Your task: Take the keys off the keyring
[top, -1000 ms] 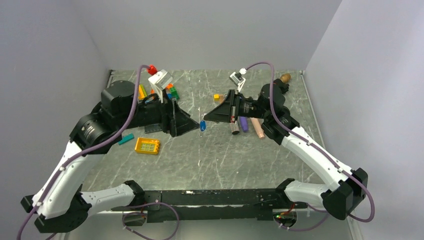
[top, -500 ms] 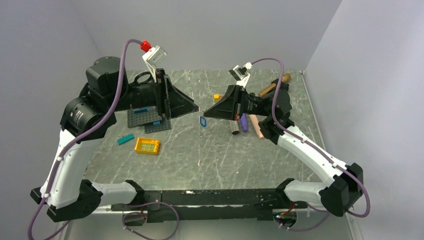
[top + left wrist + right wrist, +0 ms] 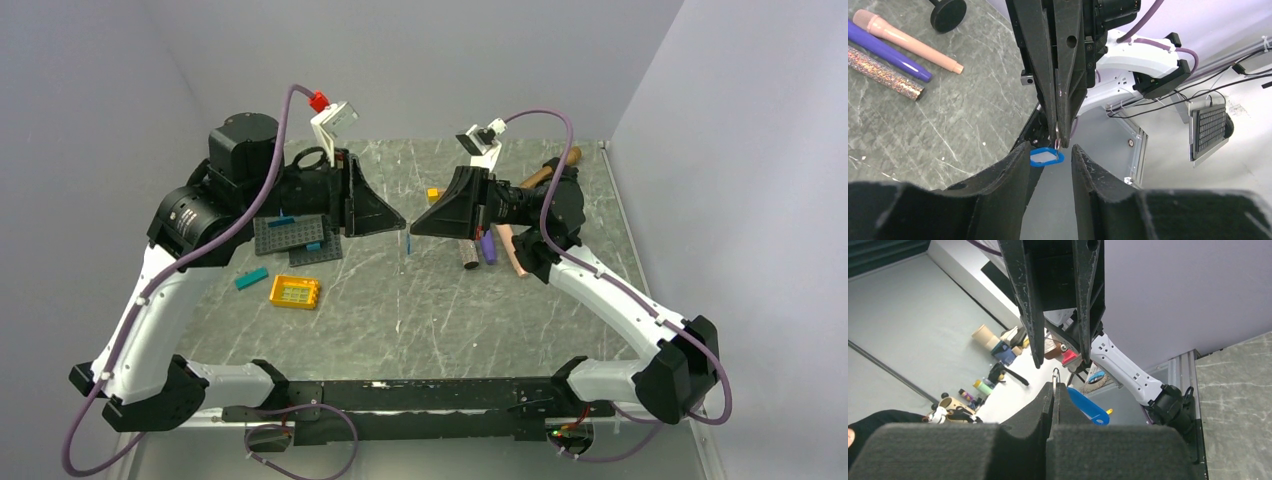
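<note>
The keyring (image 3: 408, 243) is a tiny bright-blue oval loop that hangs in the air over the table's middle, edge-on in the top view. My right gripper (image 3: 414, 230) is shut on a thin metal ring (image 3: 1054, 374) that carries the loop. In the right wrist view the right gripper (image 3: 1054, 386) has the blue loop (image 3: 1088, 408) just beside its fingers. My left gripper (image 3: 397, 221) is open, tip to tip with the right one. In the left wrist view the left gripper (image 3: 1050, 148) has the loop (image 3: 1046, 157) between its fingertips, close to the left finger. No key shows clearly.
A grey baseplate (image 3: 295, 238) with blue bricks, a teal bar (image 3: 251, 278) and an orange plate (image 3: 294, 292) lie on the left. A purple pen (image 3: 487, 247), a glitter pen (image 3: 468, 256) and a pink marker (image 3: 516, 256) lie under the right arm. A small yellow brick (image 3: 433, 194) lies behind.
My left gripper rose a little, then moved right, up to the right gripper's tip. The right gripper rose a little with the keyring, which has turned edge-on.
</note>
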`<control>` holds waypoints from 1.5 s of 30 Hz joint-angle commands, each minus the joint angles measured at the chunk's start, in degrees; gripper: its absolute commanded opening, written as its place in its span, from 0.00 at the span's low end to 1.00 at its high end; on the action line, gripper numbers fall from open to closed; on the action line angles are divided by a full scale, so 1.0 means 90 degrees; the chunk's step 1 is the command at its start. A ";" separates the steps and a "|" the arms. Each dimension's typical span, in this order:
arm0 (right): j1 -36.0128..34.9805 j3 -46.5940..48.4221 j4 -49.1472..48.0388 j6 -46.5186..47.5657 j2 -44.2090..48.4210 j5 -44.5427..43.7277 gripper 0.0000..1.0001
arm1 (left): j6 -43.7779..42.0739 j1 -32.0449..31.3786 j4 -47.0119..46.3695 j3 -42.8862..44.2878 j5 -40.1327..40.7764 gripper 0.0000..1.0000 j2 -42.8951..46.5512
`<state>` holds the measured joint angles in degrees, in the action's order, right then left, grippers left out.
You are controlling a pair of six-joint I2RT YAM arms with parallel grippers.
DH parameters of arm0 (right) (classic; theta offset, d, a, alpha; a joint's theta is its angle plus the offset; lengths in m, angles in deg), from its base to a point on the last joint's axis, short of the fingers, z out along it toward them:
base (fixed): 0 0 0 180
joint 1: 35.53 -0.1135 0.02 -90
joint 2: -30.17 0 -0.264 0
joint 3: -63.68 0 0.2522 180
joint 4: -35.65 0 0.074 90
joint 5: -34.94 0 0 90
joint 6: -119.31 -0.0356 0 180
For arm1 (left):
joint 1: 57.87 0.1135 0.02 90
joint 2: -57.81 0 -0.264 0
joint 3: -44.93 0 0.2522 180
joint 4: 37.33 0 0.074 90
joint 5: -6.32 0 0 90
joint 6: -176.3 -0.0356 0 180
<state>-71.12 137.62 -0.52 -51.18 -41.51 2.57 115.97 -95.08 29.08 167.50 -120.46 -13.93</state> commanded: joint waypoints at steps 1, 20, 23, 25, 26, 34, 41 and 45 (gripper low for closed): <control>0.0030 0.0380 -0.0448 -0.0009 -0.0033 0.0156 0.00 | 0.0139 -0.0178 -0.0222 0.0060 -0.0101 0.39 -0.0023; 0.0038 0.1374 -0.0341 0.0106 -0.0400 -0.0532 0.00 | 0.0252 -0.0523 -0.0287 0.1142 0.0394 0.00 -0.0459; 0.0029 0.2007 -0.0418 0.0143 -0.0756 -0.0778 0.00 | 0.0484 -0.0535 -0.0627 0.1413 0.0731 0.00 -0.0553; 0.0030 0.2372 -0.0440 0.0240 -0.0951 -0.1020 0.00 | 0.0687 -0.0554 -0.1180 0.1114 0.0958 0.00 -0.0362; 0.0029 0.2542 -0.0431 0.0305 -0.1033 -0.1156 0.00 | 0.0762 -0.0569 -0.1504 0.0919 0.1073 0.00 -0.0253; 0.0029 0.3434 -0.0785 0.0351 -0.1494 -0.2355 0.00 | 0.0631 -0.0823 -0.2820 0.1006 0.1850 0.00 -0.0205; -0.0021 0.3825 -0.0952 0.0185 -0.1724 -0.2371 0.00 | 0.0496 -0.0881 -0.2878 0.1166 0.1837 0.00 -0.0344; -0.0029 0.3114 -0.1100 0.0239 -0.1421 -0.2546 0.00 | 0.0511 -0.0886 -0.3352 0.0242 0.2065 0.00 0.0122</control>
<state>-71.32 169.69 -7.58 -49.91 -56.65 -13.28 120.40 -101.66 -0.06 175.66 -100.31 -15.72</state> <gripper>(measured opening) 0.014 0.010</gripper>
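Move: Just beyond the left hand's parted fingertips, the keyring's metal ring is held in the right gripper, roughly 2 cm to the left hand's right, 1 cm back and level with it. The blue tag hangs about 3 cm below the ring. From the right hand's closed fingers the ring sits some 1 cm to the left, at the same height; the left fingertips wait about 3 cm to the left and 1 cm ahead of the right hand. Easing about 1.5 cm to the right onto the ring, the left fingers go from half open to shut and pinch it while the right hand keeps its grip nearly still. Then both hands rise together some 16 cm, drifting forward 3 to 4 cm, each tilting its fingertips upward by roughly 25 degrees. ##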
